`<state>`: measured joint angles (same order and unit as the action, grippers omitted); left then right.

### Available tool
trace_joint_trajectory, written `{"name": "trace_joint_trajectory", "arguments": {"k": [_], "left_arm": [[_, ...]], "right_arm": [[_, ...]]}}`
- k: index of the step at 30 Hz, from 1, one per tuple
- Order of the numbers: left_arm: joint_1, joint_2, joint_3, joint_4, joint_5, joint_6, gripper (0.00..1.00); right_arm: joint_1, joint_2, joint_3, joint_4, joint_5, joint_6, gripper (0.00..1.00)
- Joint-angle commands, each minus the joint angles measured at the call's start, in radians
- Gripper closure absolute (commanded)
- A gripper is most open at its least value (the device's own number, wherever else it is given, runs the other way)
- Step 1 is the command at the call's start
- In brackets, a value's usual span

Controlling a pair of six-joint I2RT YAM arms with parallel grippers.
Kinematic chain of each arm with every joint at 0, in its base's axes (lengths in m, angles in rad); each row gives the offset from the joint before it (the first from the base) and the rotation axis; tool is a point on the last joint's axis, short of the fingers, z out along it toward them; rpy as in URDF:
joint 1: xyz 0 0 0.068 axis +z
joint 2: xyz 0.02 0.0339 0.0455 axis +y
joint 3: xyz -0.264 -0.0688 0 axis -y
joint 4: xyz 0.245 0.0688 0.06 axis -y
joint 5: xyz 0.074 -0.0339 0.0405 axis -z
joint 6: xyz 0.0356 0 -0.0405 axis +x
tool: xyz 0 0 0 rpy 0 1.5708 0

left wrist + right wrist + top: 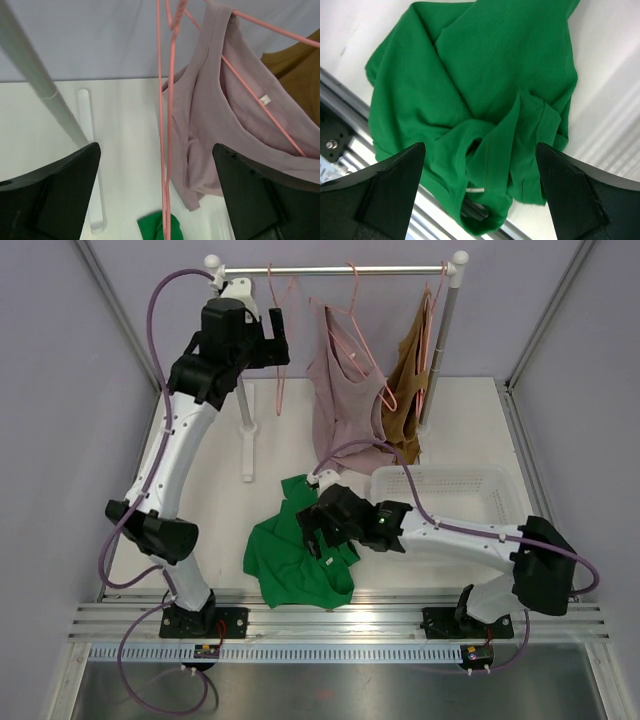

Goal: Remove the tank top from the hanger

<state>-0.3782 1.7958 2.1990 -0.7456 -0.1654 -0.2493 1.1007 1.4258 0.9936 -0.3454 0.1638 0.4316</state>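
Note:
The green tank top (290, 570) lies crumpled on the table near the front rail, off any hanger; in the right wrist view the green tank top (470, 65) fills the middle. My right gripper (315, 530) (480, 147) hovers just above it, open, with nothing between its fingers. An empty pink hanger (279, 390) (169, 125) hangs from the rack rod (330, 270). My left gripper (278, 340) (156, 150) is raised beside the rack and open, its jaws standing wide on either side of the hanger wire without touching it.
A mauve tank top (345, 390) (220, 115) and a brown garment (408, 380) (300, 70) hang on pink hangers further right. A white basket (450, 490) sits at the right. The rack's left pole (35, 75) and foot (247, 430) stand near my left arm.

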Motion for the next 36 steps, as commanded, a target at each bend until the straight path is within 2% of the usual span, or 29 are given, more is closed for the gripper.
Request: {"name": "trace_joint_trajectory", "arguments": {"k": [1, 5, 6, 9, 10, 13, 15, 17, 20, 21, 25, 29, 36], "left_arm": [[0.002, -0.204, -0.025, -0.038, 0.012, -0.027, 0.01], [0.002, -0.387, -0.191, -0.069, -0.034, -0.071, 0.01], [0.002, -0.435, -0.287, -0.070, -0.045, -0.091, 0.01], [0.002, -0.605, -0.444, -0.057, -0.068, -0.139, 0.01], [0.002, -0.643, -0.543, -0.051, -0.062, -0.148, 0.01], [0.001, -0.795, -0.707, -0.052, -0.031, -0.166, 0.01], [0.001, -0.882, -0.769, -0.078, -0.037, -0.162, 0.01], [0.001, -0.933, -0.841, -0.096, -0.060, -0.147, 0.01], [0.001, -1.039, -0.932, -0.109, -0.066, -0.098, 0.01], [0.001, -1.097, -0.959, -0.086, -0.057, -0.079, 0.01], [0.001, -1.260, -1.146, 0.018, -0.003, -0.004, 0.01], [0.002, -1.372, -1.308, 0.091, -0.072, -0.018, 0.01], [0.002, -1.339, -1.318, 0.071, -0.118, -0.021, 0.01]], "right_arm": [[0.002, 0.125, 0.097, -0.007, 0.020, -0.056, 0.01], [0.002, 0.286, 0.198, -0.017, 0.055, -0.105, 0.00], [0.002, 0.318, 0.247, -0.030, 0.062, -0.111, 0.01], [0.001, 0.436, 0.325, -0.055, 0.072, -0.122, 0.01], [0.002, 0.487, 0.339, -0.063, 0.069, -0.122, 0.01], [0.002, 0.573, 0.381, -0.098, 0.048, -0.099, 0.00], [0.002, 0.591, 0.363, -0.078, 0.016, -0.083, 0.04], [0.002, 0.598, 0.343, -0.064, 0.002, -0.073, 0.32], [0.004, 0.576, 0.318, -0.041, 0.006, -0.089, 0.86], [0.002, 0.546, 0.316, -0.037, 0.013, -0.093, 1.00], [0.002, 0.409, 0.321, -0.058, 0.054, -0.114, 1.00], [0.002, 0.265, 0.416, -0.176, 0.120, -0.125, 1.00], [0.001, 0.047, 0.611, -0.441, 0.331, -0.155, 1.00]]}}
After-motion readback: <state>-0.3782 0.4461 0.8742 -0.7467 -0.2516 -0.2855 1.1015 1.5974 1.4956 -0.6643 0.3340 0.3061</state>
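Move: Below the right hand, the green tank top lies spread on the table, its middle some 11 cm down, about 2 cm farther out and 3 cm to the left; the white basket's middle is about 30 cm to the right, 9 cm ahead and 10 cm down. The left hand has the empty hanger about 5 cm straight ahead, with the pink tank top some 13 cm to its right, 4 cm ahead and 14 cm lower. The green tank top lies 26 cm back, 3 cm right and 39 cm below the left hand. Sinking about 10 cm while easing left and slightly forward, the open right hand reaches the green tank top, tips rolling some 15 degrees, shuts on a bunch of cloth and draws it up about 20 cm. Meanwhile the left hand, still wide open, backs some 28 cm away from the hanger, rises a little, then sinks, drifting left. ##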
